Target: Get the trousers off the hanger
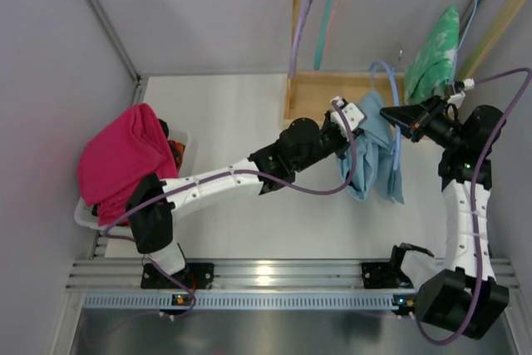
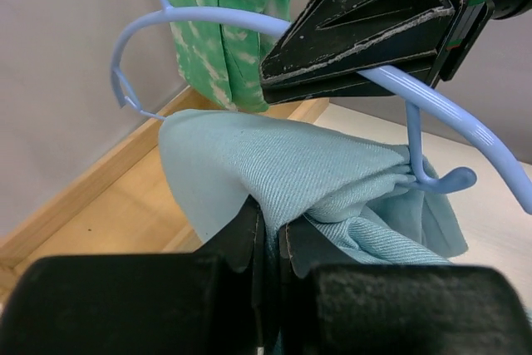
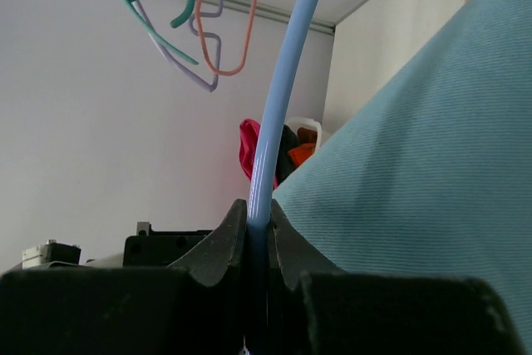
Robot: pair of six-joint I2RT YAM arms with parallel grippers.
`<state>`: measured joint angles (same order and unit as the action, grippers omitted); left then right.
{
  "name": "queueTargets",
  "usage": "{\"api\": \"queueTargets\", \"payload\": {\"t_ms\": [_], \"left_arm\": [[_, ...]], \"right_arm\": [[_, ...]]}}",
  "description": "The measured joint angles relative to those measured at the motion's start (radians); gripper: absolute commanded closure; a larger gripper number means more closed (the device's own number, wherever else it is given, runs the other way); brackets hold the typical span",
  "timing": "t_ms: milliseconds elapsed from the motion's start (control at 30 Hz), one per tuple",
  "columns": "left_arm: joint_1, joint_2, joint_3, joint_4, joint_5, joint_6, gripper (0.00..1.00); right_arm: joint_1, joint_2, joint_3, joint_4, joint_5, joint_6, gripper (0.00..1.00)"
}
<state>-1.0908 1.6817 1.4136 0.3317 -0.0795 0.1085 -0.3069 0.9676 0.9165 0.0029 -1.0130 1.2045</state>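
Observation:
Light teal trousers (image 1: pixel 371 155) (image 2: pixel 299 176) (image 3: pixel 424 172) hang folded over a pale blue plastic hanger (image 1: pixel 389 81) (image 2: pixel 449 110) (image 3: pixel 287 81) right of centre. My left gripper (image 1: pixel 353 114) (image 2: pixel 273 226) is shut, pinching a fold of the trousers' cloth from the left. My right gripper (image 1: pixel 401 120) (image 2: pixel 366 27) (image 3: pixel 259 230) is shut on the hanger's blue rod, from the right, just above the cloth. The hanger's hook (image 2: pixel 125 81) curls free at the far side.
A green patterned garment (image 1: pixel 434 56) (image 2: pixel 224 22) hangs at the back right. A wooden frame (image 1: pixel 332 89) (image 2: pixel 91 205) stands behind the trousers, with empty coloured hangers (image 1: pixel 320 6) (image 3: pixel 191 14) above. At the left a white basket (image 1: pixel 83 215) holds a crimson cloth (image 1: pixel 120 160).

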Motion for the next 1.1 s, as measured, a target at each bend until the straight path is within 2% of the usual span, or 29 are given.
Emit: {"api": "queueTargets", "payload": {"t_ms": [300,733,1100], "left_arm": [[0.003,-0.005,0.059,-0.117,-0.024,0.030,1.00],[0.020,-0.003,0.264,-0.231,-0.045,0.055,1.00],[0.021,0.029,0.311,-0.312,-0.044,0.080,1.00]], "right_arm": [[-0.076,0.039,-0.094,0.064,-0.064,-0.020,1.00],[-0.153,0.111,-0.180,-0.048,-0.101,-0.306,1.00],[-0.193,0.214,-0.208,-0.123,-0.100,-0.502,1.00]]}}
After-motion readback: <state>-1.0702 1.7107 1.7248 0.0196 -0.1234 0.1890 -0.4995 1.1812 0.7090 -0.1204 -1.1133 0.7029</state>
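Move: My left hand has the light-blue trousers pinched. The blue hanger I'm working free lies about 3 cm ahead, 6 cm to the right and roughly level with it; the wooden tray is some 22 cm ahead, 5 cm to the right and 33 cm below. My right hand grips that hanger. From it the blue trousers' middle sits about 3 cm back, 3 cm left and 10 cm down, and the green trousers hang roughly 12 cm ahead and 9 cm right, near its own height. I draw the hanger down and away from my left hand's pinch: my right hand, still shut on its upper bar, sinks about 15 cm while sliding some 6 cm to the right, tipping about 10 degrees downward. Meanwhile my left hand keeps its pinch on the trousers and lifts them nearly 8 cm, then eases back a little. ##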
